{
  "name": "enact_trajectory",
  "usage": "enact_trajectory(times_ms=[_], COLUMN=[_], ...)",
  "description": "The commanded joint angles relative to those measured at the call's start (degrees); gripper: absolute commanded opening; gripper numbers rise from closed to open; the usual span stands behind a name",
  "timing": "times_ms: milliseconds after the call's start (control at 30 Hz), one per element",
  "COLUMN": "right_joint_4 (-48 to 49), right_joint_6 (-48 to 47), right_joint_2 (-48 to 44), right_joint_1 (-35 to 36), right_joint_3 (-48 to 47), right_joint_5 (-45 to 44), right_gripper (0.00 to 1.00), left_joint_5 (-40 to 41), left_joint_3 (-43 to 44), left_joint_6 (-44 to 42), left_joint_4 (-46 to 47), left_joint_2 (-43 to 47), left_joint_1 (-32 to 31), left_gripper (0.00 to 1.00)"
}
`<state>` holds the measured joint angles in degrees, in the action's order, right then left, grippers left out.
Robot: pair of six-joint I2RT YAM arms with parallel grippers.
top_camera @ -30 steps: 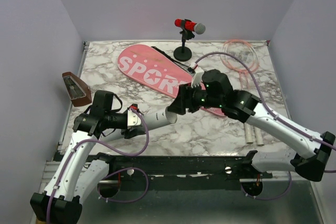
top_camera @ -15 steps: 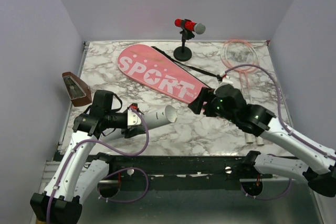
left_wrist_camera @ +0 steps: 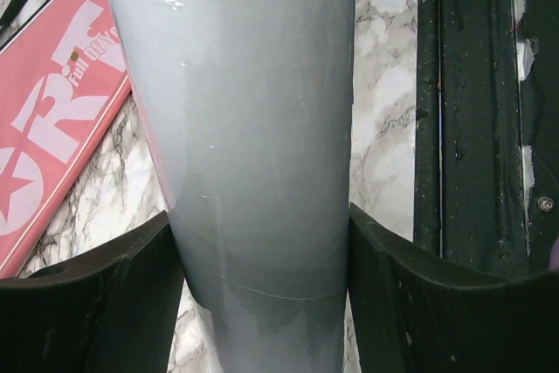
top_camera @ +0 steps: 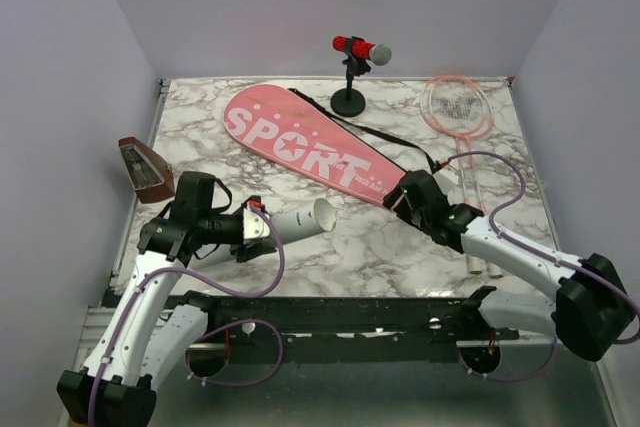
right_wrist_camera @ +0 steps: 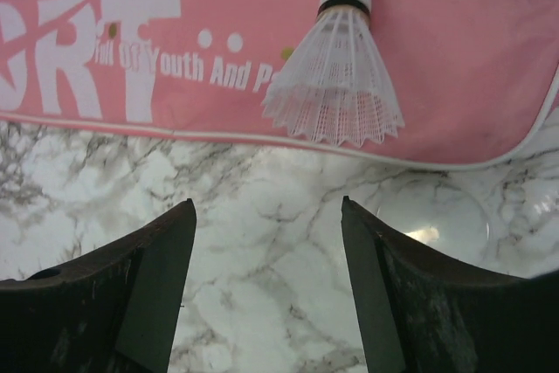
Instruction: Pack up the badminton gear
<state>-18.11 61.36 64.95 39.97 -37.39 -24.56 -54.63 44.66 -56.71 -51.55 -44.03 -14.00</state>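
Observation:
My left gripper (top_camera: 262, 227) is shut on a long white tube (top_camera: 300, 220), which is held low over the table with its open mouth pointing right. In the left wrist view the tube (left_wrist_camera: 262, 111) fills the space between the fingers (left_wrist_camera: 105, 303). The pink "SPORT" bag (top_camera: 300, 147) lies diagonally behind it. A white shuttlecock (right_wrist_camera: 336, 85) rests on the bag (right_wrist_camera: 454, 58), just ahead of my open, empty right gripper (right_wrist_camera: 266, 207). In the top view the right gripper (top_camera: 402, 195) sits at the bag's near right end. Two pink rackets (top_camera: 458, 107) lie at the far right.
A red microphone on a black stand (top_camera: 358, 52) stands behind the bag. A small brown wedge-shaped box (top_camera: 146, 169) sits at the left table edge. The bag's black strap (top_camera: 385, 137) trails toward the rackets, whose white handles (top_camera: 480, 262) reach the near right.
The right arm has drawn back from the tube's mouth, moving right and lower, to the bag's near right end. The left arm and tube have stayed still.

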Motion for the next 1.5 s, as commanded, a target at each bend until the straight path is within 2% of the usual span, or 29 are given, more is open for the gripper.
enact_trajectory(times_ms=[0,267,633,1067,1333,1467], right_joint_4=[10.2,12.4,12.0,10.3,8.3,7.0], right_joint_6=[-1.6,-0.8,0.4,2.9,3.5,2.5], right_joint_2=[6.4,13.8,14.5,15.8,16.6,15.2], right_joint_1=[-3.8,-4.7,-5.9,-8.4,-9.0,-9.0], right_joint_3=[-0.3,-3.0,-3.9,-5.2,-5.8,-5.5], right_joint_5=[0.6,-0.6,-6.3,-11.2,-12.3,-13.8], right_gripper=[0.75,0.71,0.68,0.57,0.39,0.21], left_joint_5=[0.0,0.5,0.2,-0.1,0.0,0.0], left_joint_3=[0.3,-0.3,-0.8,-1.4,-1.2,-1.1], left_joint_6=[-0.9,-1.2,-1.3,-1.6,-1.7,-1.7], left_joint_4=[0.5,0.9,0.8,0.7,0.2,0.2], left_joint_2=[0.9,0.6,0.7,0.9,1.0,0.8], left_joint_1=[-0.3,-0.4,-0.4,-0.4,-0.4,-0.4], left_gripper=[0.54,0.54,0.54,0.54,0.53,0.53])
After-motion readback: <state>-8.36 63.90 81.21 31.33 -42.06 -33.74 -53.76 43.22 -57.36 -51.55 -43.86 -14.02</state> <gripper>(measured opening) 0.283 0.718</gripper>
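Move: The shuttlecock lies on the pink sports bag, about 9 cm ahead of the right hand, 5 cm to its right and 4 cm below it. The bag runs under it, its middle some 22 cm ahead of the hand, 14 cm to its left and 5 cm below. A clear round cap sits on the table about 3 cm ahead, 8 cm right and 7 cm down. From the left hand the shuttlecock is roughly 18 cm ahead, 36 cm right and 13 cm below. Forward first and slightly down, then forward and to the right, the right hand goes about 7 cm out and 4 cm right to the shuttlecock's skirt, ending a couple of centimetres lower while the wrist turns some 15 degrees clockwise. Its open fingers narrow slowly, then faster, to pinch the skirt's left edge. The left hand keeps its grip on the tube. ##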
